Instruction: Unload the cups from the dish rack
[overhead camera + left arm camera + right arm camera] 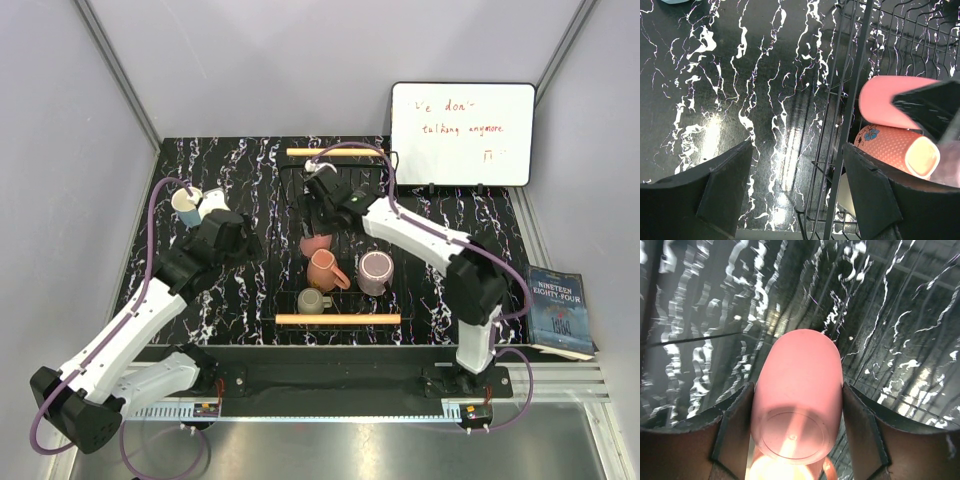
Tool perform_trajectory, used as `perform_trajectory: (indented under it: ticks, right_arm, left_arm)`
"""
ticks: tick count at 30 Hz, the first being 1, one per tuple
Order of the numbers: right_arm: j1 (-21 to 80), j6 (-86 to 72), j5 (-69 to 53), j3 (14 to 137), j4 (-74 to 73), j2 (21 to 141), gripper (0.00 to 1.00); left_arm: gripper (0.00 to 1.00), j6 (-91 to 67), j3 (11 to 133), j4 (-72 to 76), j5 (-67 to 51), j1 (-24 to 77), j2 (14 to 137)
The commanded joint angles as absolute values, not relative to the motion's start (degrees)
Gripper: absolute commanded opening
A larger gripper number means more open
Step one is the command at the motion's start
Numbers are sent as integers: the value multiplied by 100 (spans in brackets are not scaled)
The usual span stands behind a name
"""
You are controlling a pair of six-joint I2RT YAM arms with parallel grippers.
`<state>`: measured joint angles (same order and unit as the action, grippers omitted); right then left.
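Observation:
The black wire dish rack [338, 319] stands mid-table with a wooden bar at its near and far ends. In it lie a pink cup [316, 244], a terracotta cup [325, 270], a mauve cup [375, 272] and a small olive-grey cup [312, 300]. My right gripper [318, 232] reaches down into the rack. In the right wrist view its fingers press both sides of the pink cup [800, 360], which lies on its side above the terracotta cup [775, 472]. A light blue cup [186, 206] stands upright on the table at the left. My left gripper [797, 150] hangs open over bare table beside the rack's left wall [855, 75].
A white whiteboard [462, 133] with red writing leans at the back right. A dark blue book [560, 310] lies off the table's right edge. The black marbled tabletop [250, 170] shows to the left of the rack.

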<state>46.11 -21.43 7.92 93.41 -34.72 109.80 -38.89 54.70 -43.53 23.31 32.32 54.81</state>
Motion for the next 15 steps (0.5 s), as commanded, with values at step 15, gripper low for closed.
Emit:
perform_trajectory:
  ticks: [15]
  right_arm:
    - [4632, -2707, 598, 7210, -1206, 7228, 0]
  left_arm:
    - [78, -3709, 5494, -1832, 1082, 3252, 5090]
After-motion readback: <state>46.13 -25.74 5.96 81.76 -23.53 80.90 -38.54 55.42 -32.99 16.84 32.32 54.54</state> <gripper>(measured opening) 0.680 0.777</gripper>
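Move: My right hand already grips the pink cup. I'm taking it to my empty left hand, about 14 cm to the left, 7 cm back and 7 cm higher. The orange mug stands some 7 cm back and 3 cm right of my right hand, and the pale mug 8 cm back and 13 cm right. The small grey cup is 13 cm straight back. From my left hand, the pink cup lies roughly 14 cm right, 7 cm ahead and 7 cm down. I keep my right fingers clamped on the pink cup and pull it quickly up out of the rack, about 17 cm, easing a little back towards me at the end, while the wrist swings some 30 degrees so the fingers point less downward and more to the left. My left hand, still open and empty, starts late, rising and going right about 4 cm each, with a little forward, in over the rack. ##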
